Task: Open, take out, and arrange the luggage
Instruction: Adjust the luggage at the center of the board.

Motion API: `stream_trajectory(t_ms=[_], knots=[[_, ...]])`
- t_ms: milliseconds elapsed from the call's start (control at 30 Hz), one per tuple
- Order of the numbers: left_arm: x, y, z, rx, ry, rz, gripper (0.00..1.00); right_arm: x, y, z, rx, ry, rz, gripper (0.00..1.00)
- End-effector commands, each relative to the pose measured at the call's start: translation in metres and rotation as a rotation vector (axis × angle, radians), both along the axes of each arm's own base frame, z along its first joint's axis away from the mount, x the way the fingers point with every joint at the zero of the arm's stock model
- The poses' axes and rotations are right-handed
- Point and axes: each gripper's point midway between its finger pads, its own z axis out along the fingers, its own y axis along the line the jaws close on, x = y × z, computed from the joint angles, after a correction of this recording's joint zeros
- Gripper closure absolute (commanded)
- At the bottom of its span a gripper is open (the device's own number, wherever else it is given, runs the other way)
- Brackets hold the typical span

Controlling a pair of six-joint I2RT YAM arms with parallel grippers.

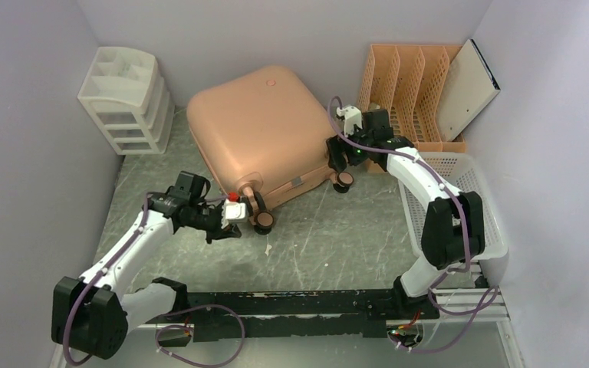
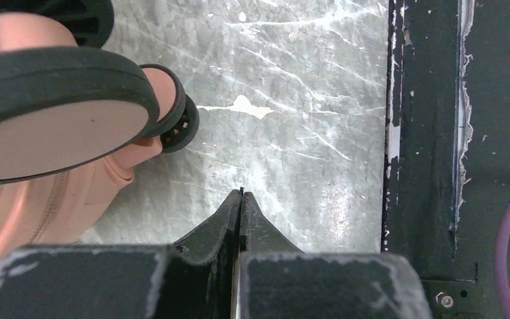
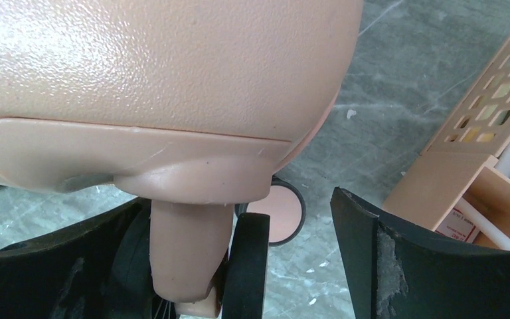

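The luggage (image 1: pixel 257 126) is a salmon-pink hard-shell suitcase lying flat and closed at the middle back of the table, its black wheels toward me. My left gripper (image 1: pixel 228 227) is shut with nothing in it, just off the near-left wheel (image 1: pixel 264 221). In the left wrist view the shut gripper (image 2: pixel 241 196) points at bare table, with that wheel (image 2: pixel 53 113) to its left. My right gripper (image 1: pixel 338 162) is open at the case's right corner. In the right wrist view the open gripper (image 3: pixel 229 222) straddles the pink wheel stem (image 3: pixel 189 246) and black wheel (image 3: pixel 249 266) under the shell (image 3: pixel 159 60).
A white drawer unit (image 1: pixel 126 100) stands at the back left. An orange-tan slotted file rack (image 1: pixel 410 84) with a white board (image 1: pixel 468 88) leaning in it stands at the back right. A white mesh basket (image 1: pixel 460 199) sits by the right arm. A black rail (image 1: pixel 314 303) runs along the near edge.
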Motion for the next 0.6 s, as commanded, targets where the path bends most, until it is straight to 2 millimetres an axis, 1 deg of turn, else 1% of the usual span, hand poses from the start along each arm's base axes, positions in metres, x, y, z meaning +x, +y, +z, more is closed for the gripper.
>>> stream_trajectory(t_ms=[0,33,67,100,167,233,267,300,333,433,500,567], knots=[[0.013,-0.003,0.035,-0.022,-0.089,0.019,0.91,0.035,0.0,0.058,0.015,-0.242,-0.056,0.01],[0.021,-0.001,0.042,-0.022,-0.096,0.066,0.87,0.03,-0.003,0.067,0.006,-0.265,-0.056,0.01],[0.031,0.002,0.052,-0.031,-0.122,0.113,0.84,0.021,-0.005,0.073,0.002,-0.278,-0.044,0.0],[0.043,0.004,0.064,-0.048,-0.164,0.161,0.8,0.012,-0.003,0.083,0.012,-0.294,-0.02,0.0],[0.062,0.013,0.09,-0.092,-0.226,0.25,0.67,-0.007,-0.001,0.102,0.016,-0.312,0.019,0.0],[0.082,0.026,0.113,-0.132,-0.269,0.344,0.49,-0.026,0.005,0.118,0.016,-0.328,0.056,0.0],[0.088,0.03,0.124,-0.145,-0.274,0.378,0.4,-0.036,0.009,0.127,0.015,-0.34,0.071,0.0],[0.096,0.035,0.131,-0.149,-0.27,0.416,0.34,-0.046,0.015,0.133,0.011,-0.349,0.09,0.0],[0.104,0.041,0.138,-0.154,-0.262,0.458,0.3,-0.059,0.027,0.138,0.011,-0.359,0.12,0.0],[0.121,0.057,0.148,-0.156,-0.222,0.551,0.2,-0.088,0.054,0.149,0.038,-0.365,0.185,0.0],[0.131,0.07,0.145,-0.136,-0.212,0.638,0.19,-0.104,0.073,0.151,0.08,-0.338,0.244,0.0],[0.132,0.077,0.138,-0.114,-0.223,0.676,0.18,-0.113,0.092,0.153,0.122,-0.311,0.296,0.0]])
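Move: The luggage's middle is about 23 cm ahead of the left hand and 8 cm to its right, at roughly its height. Its near-left wheels are some 5 cm ahead and 6 cm right of that hand. From the right hand, the luggage's middle is about 19 cm left, 2 cm ahead and 3 cm lower; its near-right wheels sit between the open fingers, about 2 cm left and 1 cm back. The file rack is some 14 cm ahead and 17 cm right of this hand. The right hand comes free of the luggage's near-right wheels, rising about 15 cm, then drawing back and to the left over the wheel-side edge, fingers wide open and tipping upward. The left hand swings up, forward and somewhat left around the near-left corner towards the luggage's left side, opening from nearly shut to wide and turning about 30 degrees counter-clockwise. ##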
